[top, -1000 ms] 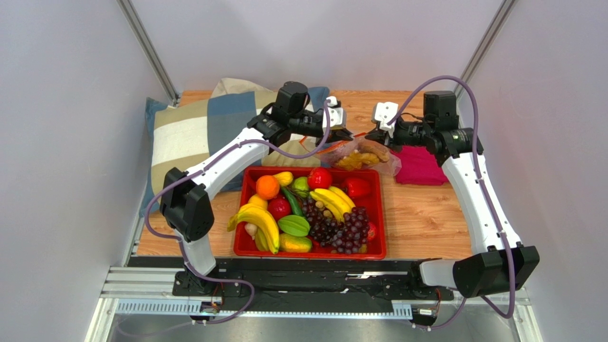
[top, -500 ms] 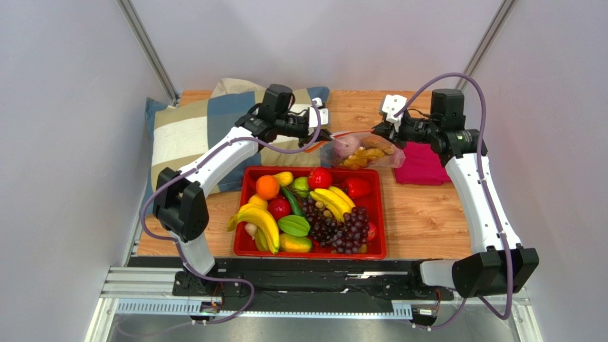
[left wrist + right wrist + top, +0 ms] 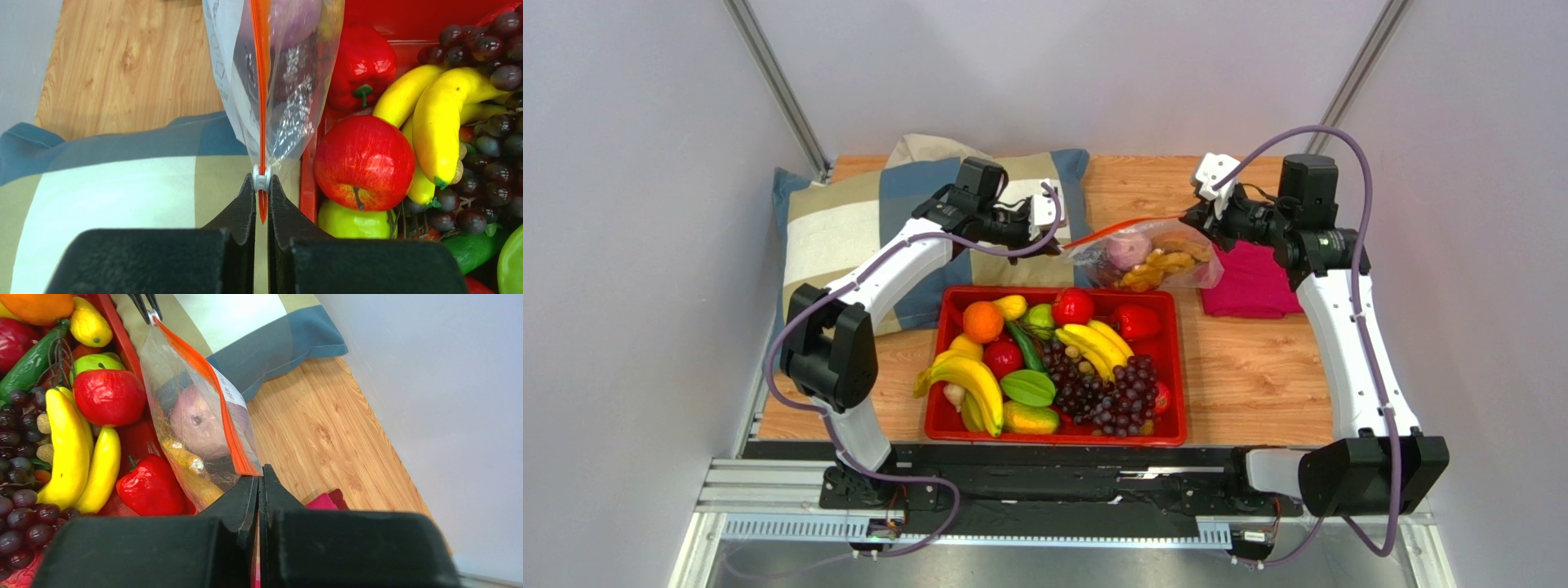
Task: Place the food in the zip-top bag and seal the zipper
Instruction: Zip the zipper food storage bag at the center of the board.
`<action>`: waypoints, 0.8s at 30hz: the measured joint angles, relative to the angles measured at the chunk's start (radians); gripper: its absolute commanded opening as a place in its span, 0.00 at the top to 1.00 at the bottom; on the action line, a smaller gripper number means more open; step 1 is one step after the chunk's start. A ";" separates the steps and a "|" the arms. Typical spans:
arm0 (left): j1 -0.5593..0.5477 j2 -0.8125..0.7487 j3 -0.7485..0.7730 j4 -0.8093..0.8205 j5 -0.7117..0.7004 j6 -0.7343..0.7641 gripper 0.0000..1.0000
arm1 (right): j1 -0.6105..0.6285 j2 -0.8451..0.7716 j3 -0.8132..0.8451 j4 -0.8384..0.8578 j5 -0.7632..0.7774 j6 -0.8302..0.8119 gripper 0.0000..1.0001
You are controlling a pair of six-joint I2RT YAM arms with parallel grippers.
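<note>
The zip-top bag hangs stretched between my two grippers, above the table behind the tray. Inside it lies the food: a pink-purple onion-like ball and a yellowish piece. My left gripper is shut on the zipper at its left end, with the white slider between the fingertips. My right gripper is shut on the bag's right corner, where the orange strip ends. From above, the left gripper and right gripper hold the strip taut.
A red tray packed with toy fruit (bananas, grapes, apple, pepper) sits just in front of the bag. A checked pillow lies at the back left under the left arm. A folded magenta cloth lies below the right gripper.
The two grippers have drawn apart, the left going left along the orange strip and the right going right. The bag has stretched out flat between them.
</note>
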 measured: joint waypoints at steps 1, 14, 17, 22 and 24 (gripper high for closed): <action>0.004 0.000 -0.001 -0.005 -0.001 0.003 1.00 | -0.003 0.000 -0.002 -0.001 0.005 0.001 1.00; 0.023 0.007 0.033 -0.020 0.007 -0.011 1.00 | -0.056 -0.002 -0.005 0.015 0.024 0.019 1.00; 0.021 0.031 0.106 -0.017 0.001 -0.050 1.00 | -0.066 0.002 -0.005 0.050 0.039 0.019 1.00; 0.005 0.087 0.245 0.031 -0.026 -0.122 1.00 | -0.073 0.035 -0.005 0.134 0.074 0.019 1.00; -0.005 0.116 0.296 0.053 -0.044 -0.143 1.00 | -0.076 0.061 -0.005 0.173 0.088 0.020 1.00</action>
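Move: The zipper's left end sticks out some 2 cm to the left of the slider pinched in the left fingers, about 1 cm lower. From that hand the food-filled bag body lies about 15 cm right, 1 cm ahead and 6 below; the red apple is 8 cm back, 2 right. The right hand holds the zipper's right end, with the left end about 23 cm left, 1 ahead and 10 lower; the red cloth lies 19 cm right of it, 1 back. The zipper is first stretched between the hands: the left keeps its pinch on the slider and eases a centimetre left towards the zipper's end, while the right, still gripping its corner, draws about 2 cm right. Then the left hand lifts about 7 cm while going some 5 cm forward and slightly right, and the right hand swings forward and right, turning a little clockwise, both carrying the zipper edge away from the tray. ##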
